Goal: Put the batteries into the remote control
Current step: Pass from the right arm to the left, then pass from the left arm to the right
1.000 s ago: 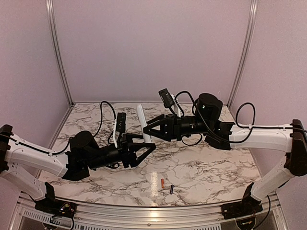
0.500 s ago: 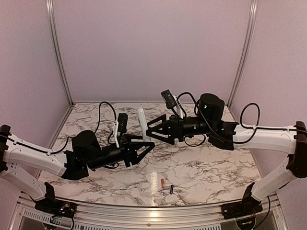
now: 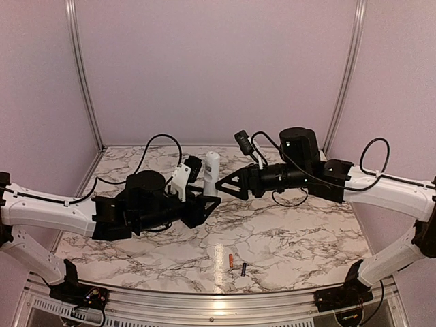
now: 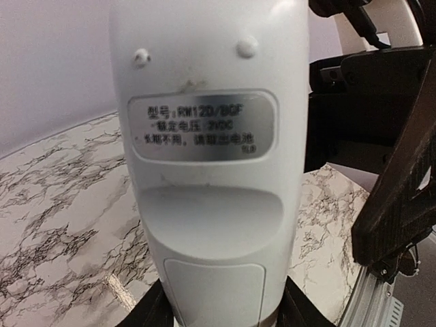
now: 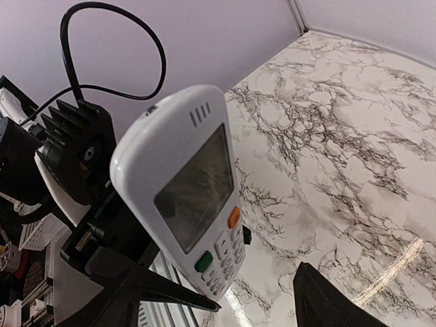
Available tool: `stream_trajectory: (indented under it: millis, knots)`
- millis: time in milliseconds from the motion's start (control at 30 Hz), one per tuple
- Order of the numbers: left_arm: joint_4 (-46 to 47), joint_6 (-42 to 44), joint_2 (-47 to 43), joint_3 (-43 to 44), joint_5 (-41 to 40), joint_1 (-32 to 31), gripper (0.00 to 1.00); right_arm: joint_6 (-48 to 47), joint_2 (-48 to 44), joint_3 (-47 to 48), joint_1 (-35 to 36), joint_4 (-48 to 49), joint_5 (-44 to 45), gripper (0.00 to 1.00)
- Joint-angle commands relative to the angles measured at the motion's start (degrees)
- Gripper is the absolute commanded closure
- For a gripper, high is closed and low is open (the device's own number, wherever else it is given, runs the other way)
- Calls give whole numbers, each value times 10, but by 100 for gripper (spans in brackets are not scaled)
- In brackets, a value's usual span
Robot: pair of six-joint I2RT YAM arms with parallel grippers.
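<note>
The white remote control (image 3: 211,172) stands nearly upright above the table, with my left gripper (image 3: 204,202) shut on its lower end. In the left wrist view its back (image 4: 208,136) fills the frame, label and cover panel facing the camera, between my left gripper (image 4: 221,319) jaws. Its screen and buttons (image 5: 194,194) face the right wrist camera. My right gripper (image 3: 225,184) stands open just right of it; in its own view (image 5: 255,306) the jaws hold nothing. The two batteries, orange (image 3: 231,260) and black (image 3: 243,268), lie near the front edge.
A thin pale strip (image 3: 218,257) lies just left of the batteries. The marble table (image 3: 300,238) is walled by lilac panels at the back and both sides. A metal rail (image 3: 204,306) runs along the front edge.
My right gripper opened and let go of the remote control. My left gripper closed on its lower end, and the left arm sank and turned, standing the remote upright.
</note>
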Motion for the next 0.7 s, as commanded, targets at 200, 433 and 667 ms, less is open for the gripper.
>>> stream_trajectory:
  millis: [200, 433, 667]
  knots:
    - [-142, 12, 76, 89, -35, -5, 60, 6, 18, 37, 10, -80, 98, 30]
    - [-158, 7, 100, 114, -31, -13, 61, 8, 39, 50, 10, -85, 122, 39]
    - [-166, 2, 116, 129, -29, -20, 61, 10, 48, 48, 9, -69, 131, 52]
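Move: The left hand already grips the remote near its battery-cover end, and the remote's middle is some 6 cm above that hand and about 1 cm ahead. From the open, empty right hand, the remote's middle lies about 5 cm to the left, 1 cm ahead and 2 cm higher. Down on the table, roughly 27 cm below the right hand, the orange battery lies 11 cm back and 1 cm right, the black battery 13 cm back and 5 cm right. Keeping its grip, the left hand lowers the remote about 5 cm and eases it to the right towards the other gripper, its fingers tipping some 15 degrees farther down so that the free screen end leans to the right hand. The right hand sinks and goes forward, 3 to 4 cm each way, turning slightly clockwise and tipping down, as its fingers close by about a quarter of their range around the remote's upper part, one along the back and one along the front. ##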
